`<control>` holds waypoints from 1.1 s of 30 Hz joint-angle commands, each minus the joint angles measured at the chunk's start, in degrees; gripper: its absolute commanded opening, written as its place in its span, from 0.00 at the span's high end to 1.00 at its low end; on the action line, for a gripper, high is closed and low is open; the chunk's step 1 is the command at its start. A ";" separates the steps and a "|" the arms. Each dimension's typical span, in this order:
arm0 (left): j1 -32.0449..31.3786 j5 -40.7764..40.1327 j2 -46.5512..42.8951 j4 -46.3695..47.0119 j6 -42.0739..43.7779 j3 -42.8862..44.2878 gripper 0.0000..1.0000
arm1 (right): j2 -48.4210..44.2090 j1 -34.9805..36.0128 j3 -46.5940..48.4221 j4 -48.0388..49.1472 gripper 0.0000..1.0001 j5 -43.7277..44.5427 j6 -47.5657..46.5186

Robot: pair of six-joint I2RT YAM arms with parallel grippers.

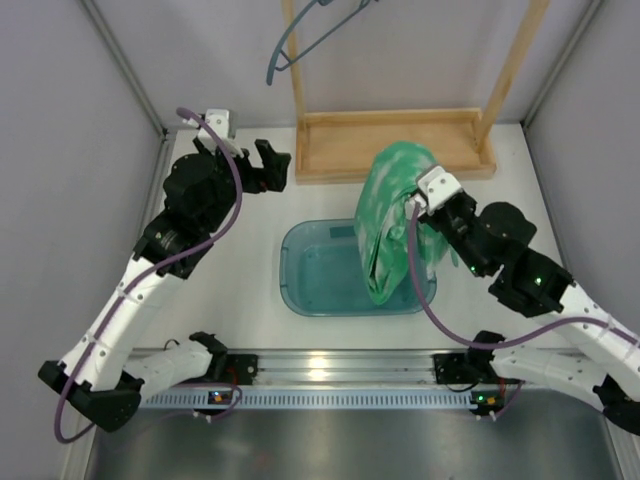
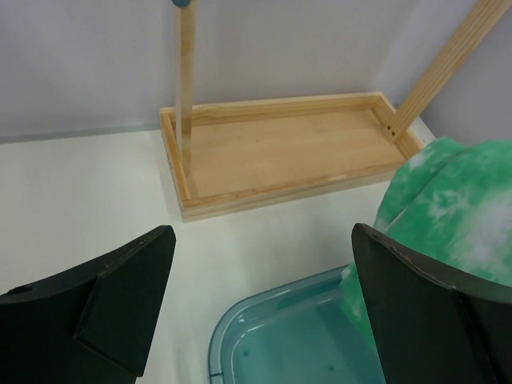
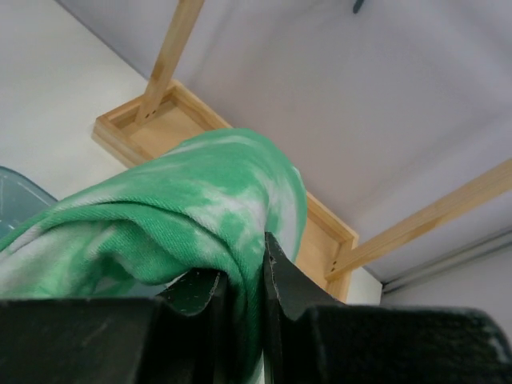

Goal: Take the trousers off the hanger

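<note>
The green trousers [image 1: 392,215] with white blotches hang folded from my right gripper [image 1: 418,200], draping down over the right part of the teal tub [image 1: 310,275]. My right gripper [image 3: 250,268] is shut on a fold of the trousers [image 3: 184,208]. The grey-blue hanger [image 1: 300,40] hangs bare at the top, on the wooden frame [image 1: 390,140], apart from the trousers. My left gripper [image 1: 268,165] is open and holds nothing, left of the frame's base. In the left wrist view the left gripper [image 2: 264,264] frames the tub's corner [image 2: 240,336] and the trousers [image 2: 448,200].
The wooden frame's base tray [image 2: 280,148] sits at the back of the white table, with upright posts [image 2: 186,80]. Grey walls close in both sides. A metal rail [image 1: 330,365] runs along the near edge by the arm bases.
</note>
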 commanded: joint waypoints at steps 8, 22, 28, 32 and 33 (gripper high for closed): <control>0.13 0.81 -2.43 2.24 -0.75 -3.71 0.02 | 2.58 2.68 -2.92 2.51 1.00 1.30 -3.49; 0.13 -0.24 -3.83 2.51 -0.74 -5.38 0.02 | 18.67 10.77 -5.37 8.29 1.00 -3.86 1.33; 0.04 -0.16 -3.92 3.39 -0.83 -6.17 0.02 | 21.04 10.68 -7.85 13.40 0.99 -11.16 10.39; 0.13 -0.68 -3.75 3.47 -0.92 -6.35 0.02 | 26.65 11.29 -5.92 14.10 1.00 -13.02 11.54; 0.13 -1.03 -3.66 3.56 -0.92 -6.35 0.02 | 27.89 11.90 -4.78 14.11 1.00 -12.84 11.54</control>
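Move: The right hand still holds the trousers high over the right side of the teal tub; the tub's middle lies roughly 6 cm to its left, about 1 cm farther out and some 33 cm below. Around it, the wooden tray is about 28 cm ahead, 4 cm to the right and 35 cm down, and the empty hanger some 20 cm ahead, 14 cm left and 14 cm higher. From the left hand, the tub is about 15 cm right, 4 cm back and 36 cm below. Down and to the left the right hand goes, sinking about 18 cm and shifting some 14 cm left after a tiny lift, to bring the trousers down into the tub. On the way it tips its fingers downward and swings counter-clockwise, each by nearly 20 degrees, keeping its pinch. The open, empty left hand eases down a few centimetres. ##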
